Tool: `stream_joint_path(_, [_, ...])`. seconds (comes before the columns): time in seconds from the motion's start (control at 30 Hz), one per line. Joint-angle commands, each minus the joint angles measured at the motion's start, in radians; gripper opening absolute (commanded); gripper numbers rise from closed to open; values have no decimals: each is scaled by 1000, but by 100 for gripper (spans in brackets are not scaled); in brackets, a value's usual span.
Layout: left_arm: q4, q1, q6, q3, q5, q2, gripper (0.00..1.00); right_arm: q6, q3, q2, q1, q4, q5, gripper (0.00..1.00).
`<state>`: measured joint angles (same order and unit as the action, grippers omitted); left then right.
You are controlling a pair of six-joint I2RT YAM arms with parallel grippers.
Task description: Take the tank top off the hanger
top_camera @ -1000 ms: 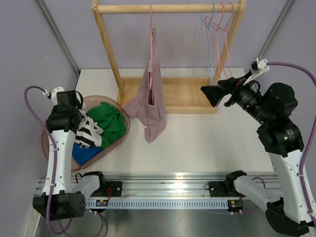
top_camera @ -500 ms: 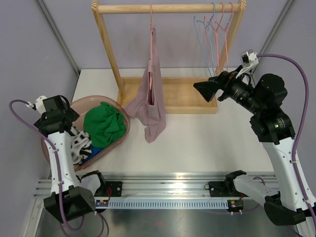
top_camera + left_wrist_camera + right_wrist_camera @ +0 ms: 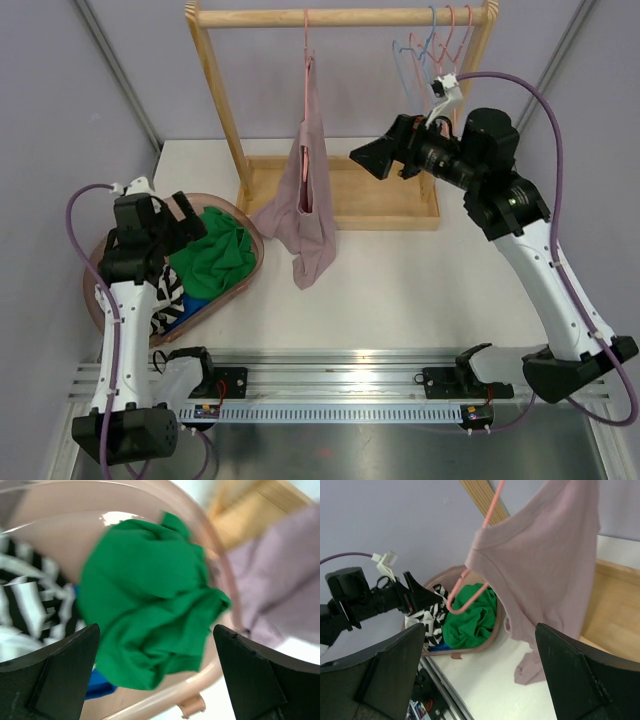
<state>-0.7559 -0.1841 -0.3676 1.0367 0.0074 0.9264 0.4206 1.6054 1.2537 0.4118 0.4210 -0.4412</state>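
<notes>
A mauve tank top point(image 3: 306, 165) hangs from a pink hanger point(image 3: 306, 55) on the wooden rack's top rod, with its hem trailing on the table. My right gripper point(image 3: 370, 158) is open just right of it, level with its middle and apart from it. In the right wrist view the tank top point(image 3: 545, 555) and the hanger's lower loop point(image 3: 469, 589) lie ahead of the open right gripper point(image 3: 479, 645). My left gripper point(image 3: 186, 222) is open over the basket. In its wrist view the left gripper point(image 3: 156, 650) holds nothing and the tank top point(image 3: 282, 580) shows beyond the rim.
A pink basket point(image 3: 252, 238) at the left holds a green garment point(image 3: 212, 250), a striped one point(image 3: 172, 295) and a blue one. Several bare hangers point(image 3: 440, 45) hang at the rod's right end. The rack's wooden base tray point(image 3: 350, 195) and left post point(image 3: 215, 95) stand behind the tank top.
My left gripper opened and let the striped garment drop into the basket, then came over the green garment. My right arm swung left, close to the tank top.
</notes>
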Motion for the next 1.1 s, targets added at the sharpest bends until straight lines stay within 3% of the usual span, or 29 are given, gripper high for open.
stream_joint_path(0.0, [50,116,59,-7,94,-20,99,-52,137,70,108,-2,144,99])
stream_joint_path(0.3, [78,227,41,-70,112,-90,99,-132,454,363,295,103,487,96])
stream_joint_path(0.5, [81,261,45,-72,109,-121,99,-209,763,538,344,241,706,90])
stream_joint_path(0.67, [93,262,53,-76,111,-153,99,-250,1011,716,366,323,797,86])
stream_joint_path(0.97, [93,264,62,-78,148,-144,99,-373,1122,852,372,220,894,72])
stream_joint_path(1.07, [93,262,64,-79,154,-146,99,-408,1113,857,374,176,915,61])
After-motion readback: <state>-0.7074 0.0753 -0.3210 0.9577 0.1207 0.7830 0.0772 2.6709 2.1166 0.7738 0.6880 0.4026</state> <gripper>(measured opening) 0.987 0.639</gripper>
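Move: The mauve tank top's upper part, on its pink hanger, is some 16 cm ahead of the right hand and 12 cm to its left, about level. The empty hangers are about 15 cm ahead, 13 cm right and slightly above. From the left hand the same upper part is roughly 17 cm ahead, 28 cm right and 20 cm up; the green top lies about 5 cm ahead, 4 cm right and 15 cm below. Right hand swings left, then forward about 15 cm to tank top's hanger, part-closing; left slides 9 cm right. ##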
